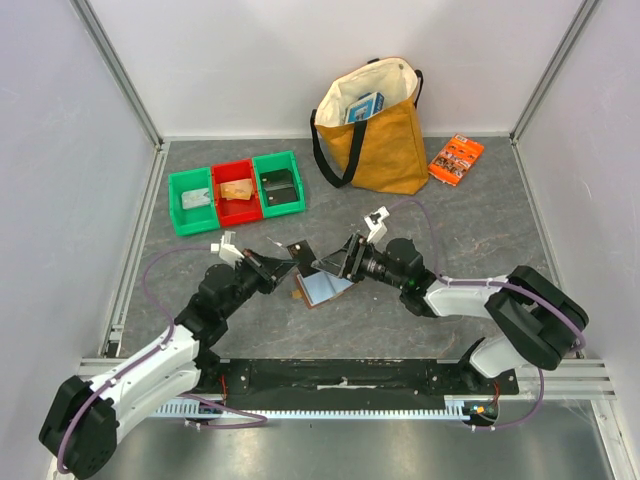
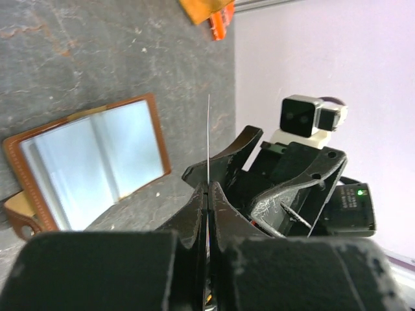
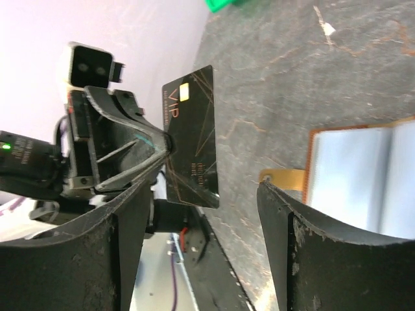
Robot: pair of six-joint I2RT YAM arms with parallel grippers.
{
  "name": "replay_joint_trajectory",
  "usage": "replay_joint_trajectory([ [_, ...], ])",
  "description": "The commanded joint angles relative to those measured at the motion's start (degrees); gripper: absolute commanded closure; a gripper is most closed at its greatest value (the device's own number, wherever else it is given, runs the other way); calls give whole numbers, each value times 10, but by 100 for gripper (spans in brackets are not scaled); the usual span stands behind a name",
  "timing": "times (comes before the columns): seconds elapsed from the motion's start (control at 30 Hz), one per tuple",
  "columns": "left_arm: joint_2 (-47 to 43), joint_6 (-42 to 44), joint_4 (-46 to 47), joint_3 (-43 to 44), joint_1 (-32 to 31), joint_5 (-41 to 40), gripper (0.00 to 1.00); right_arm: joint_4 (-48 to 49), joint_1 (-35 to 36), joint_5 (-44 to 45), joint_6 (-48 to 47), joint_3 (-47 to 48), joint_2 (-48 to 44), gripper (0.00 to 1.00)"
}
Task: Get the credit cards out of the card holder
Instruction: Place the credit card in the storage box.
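The card holder (image 1: 322, 288) lies open on the table, brown outside with pale grey-blue pockets; it also shows in the left wrist view (image 2: 91, 165) and the right wrist view (image 3: 363, 175). My left gripper (image 1: 284, 266) is shut on a black credit card (image 3: 192, 146) with gold lines and "VIP" print, held upright above the table just left of the holder. The left wrist view shows that credit card (image 2: 209, 139) edge-on as a thin line rising from the shut left gripper (image 2: 209, 194). My right gripper (image 3: 207, 207) faces the card from the right, open and holding nothing, its fingers apart from the card.
Two green bins and a red bin (image 1: 237, 192) stand in a row at the back left. A yellow tote bag (image 1: 375, 125) stands at the back centre, with an orange printed packet (image 1: 456, 158) beside it on the right. Frame rails edge the table.
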Motion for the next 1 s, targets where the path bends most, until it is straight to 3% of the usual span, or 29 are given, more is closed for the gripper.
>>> replay_joint_trajectory([
  [0.0, -10, -48, 94, -14, 2, -16, 98, 126, -1, -15, 68, -5, 15, 27],
  [0.23, -3, -52, 132, -19, 2, -3, 98, 249, -1, -39, 121, -2, 69, 50],
  [0.37, -7, -48, 135, -21, 1, 1, 98, 272, -6, -39, 131, -10, 73, 76],
  [0.47, -12, -20, 130, -22, 2, 5, 83, 275, -22, -52, 128, -22, 62, 100],
  [0.7, -19, 166, -14, 59, 21, 41, 24, 253, -97, -124, 103, -58, -2, 100],
  [0.87, 21, 327, -134, 170, 60, 135, 12, 126, -119, -234, 10, -31, -57, 100],
  [0.97, 71, 404, -182, 238, 82, 236, 11, -33, -120, -270, -110, 8, -100, 100],
])
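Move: The black credit card, already in the left hand's fingertips, has its middle about 2 cm ahead and 2 cm right of that hand; from the open right hand it lies about 5 cm left and 1 cm ahead, nearly level. The open card holder lies 13 cm below the right hand, about 1 cm left. The storage box is some 23 cm ahead and 23 cm left of the right hand, also 13 cm down. The right hand pinches the credit card and draws rightwards, the left opens and releases; both rise about 5 cm. ##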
